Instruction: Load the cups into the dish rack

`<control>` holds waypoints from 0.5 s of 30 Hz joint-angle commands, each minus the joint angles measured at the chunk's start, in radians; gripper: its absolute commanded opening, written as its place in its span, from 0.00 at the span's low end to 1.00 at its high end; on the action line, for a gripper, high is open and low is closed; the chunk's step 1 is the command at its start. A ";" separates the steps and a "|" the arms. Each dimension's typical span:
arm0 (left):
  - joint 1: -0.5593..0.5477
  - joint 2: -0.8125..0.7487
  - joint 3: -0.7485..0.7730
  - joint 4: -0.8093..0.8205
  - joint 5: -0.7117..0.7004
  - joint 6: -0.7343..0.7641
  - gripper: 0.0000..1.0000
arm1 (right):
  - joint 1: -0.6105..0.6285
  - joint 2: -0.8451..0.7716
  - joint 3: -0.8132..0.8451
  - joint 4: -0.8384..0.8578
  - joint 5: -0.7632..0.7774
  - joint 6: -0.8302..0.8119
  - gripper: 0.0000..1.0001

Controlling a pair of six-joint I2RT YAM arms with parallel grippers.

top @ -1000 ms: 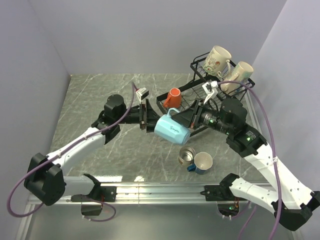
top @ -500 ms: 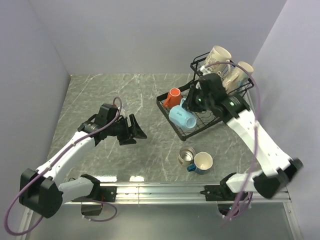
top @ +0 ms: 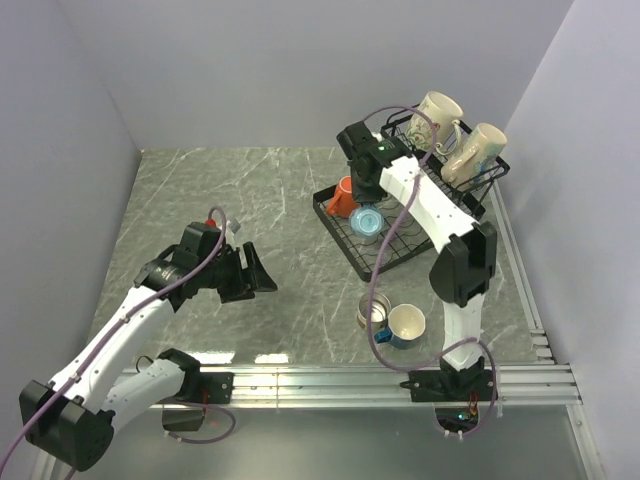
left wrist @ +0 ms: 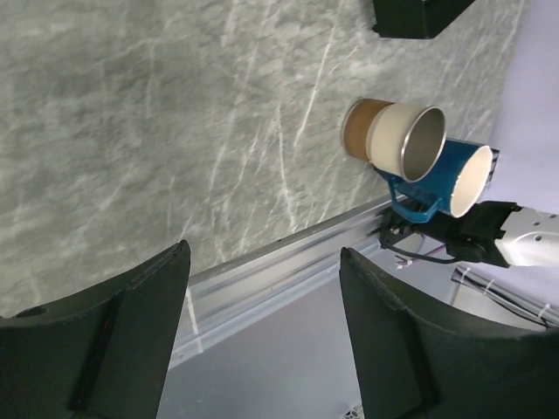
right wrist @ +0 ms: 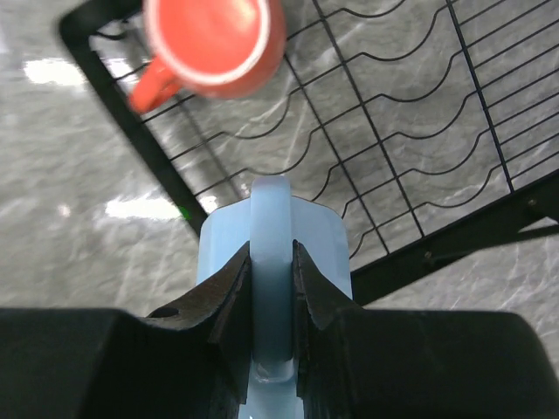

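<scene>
My right gripper (top: pixel 364 205) (right wrist: pixel 272 253) is shut on the handle of a light blue mug (top: pixel 367 223) (right wrist: pixel 272 288), held over the lower tray of the black wire dish rack (top: pixel 340 242) (right wrist: pixel 393 166). An orange mug (top: pixel 345 196) (right wrist: pixel 214 39) lies in that tray beside it. Two cream mugs (top: pixel 437 118) (top: pixel 478 150) rest in the raised upper basket. A steel cup (top: pixel 372 312) (left wrist: pixel 393 140) and a dark blue mug (top: pixel 406 325) (left wrist: pixel 456 175) lie on the table near the front edge. My left gripper (top: pixel 262 276) (left wrist: pixel 262 305) is open and empty, well left of them.
The grey marble table (top: pixel 200 190) is walled at the back and on both sides. A metal rail (top: pixel 330 378) (left wrist: pixel 279 271) runs along the near edge, close under my left gripper. The right arm's links (top: pixel 455 250) reach across the rack's front.
The right arm has carried the light blue mug from above mid-table down over the rack's lower tray. The left arm has drawn back left and toward the near edge, with its jaws open.
</scene>
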 commanded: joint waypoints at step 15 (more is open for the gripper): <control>0.011 -0.105 -0.039 -0.098 -0.104 0.027 0.74 | -0.101 0.208 0.069 -0.016 -0.194 0.026 0.00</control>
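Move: I hold the light blue cup upside down by its handle in my right hand. The spot for it on the rack's lower tier lies about 4 cm back from this hand, 1 cm to its right and 14 cm down. The orange cup stands some 4 cm ahead, 5 cm left and 12 cm below the hand; the rack's near corner is about 14 cm back, 1 cm left and 17 cm below. From my left hand the spot is about 18 cm ahead, 24 cm right and 11 cm down. I lower the light blue cup with my right hand about 9 cm towards the rack's lower tier, beside the orange cup, drifting a couple of centimetres to the right and tipping the fingers some 15 degrees nearer to straight down. They keep their pinch on the handle. My empty left hand, still open, eases about 3 cm back, left and a little down. ##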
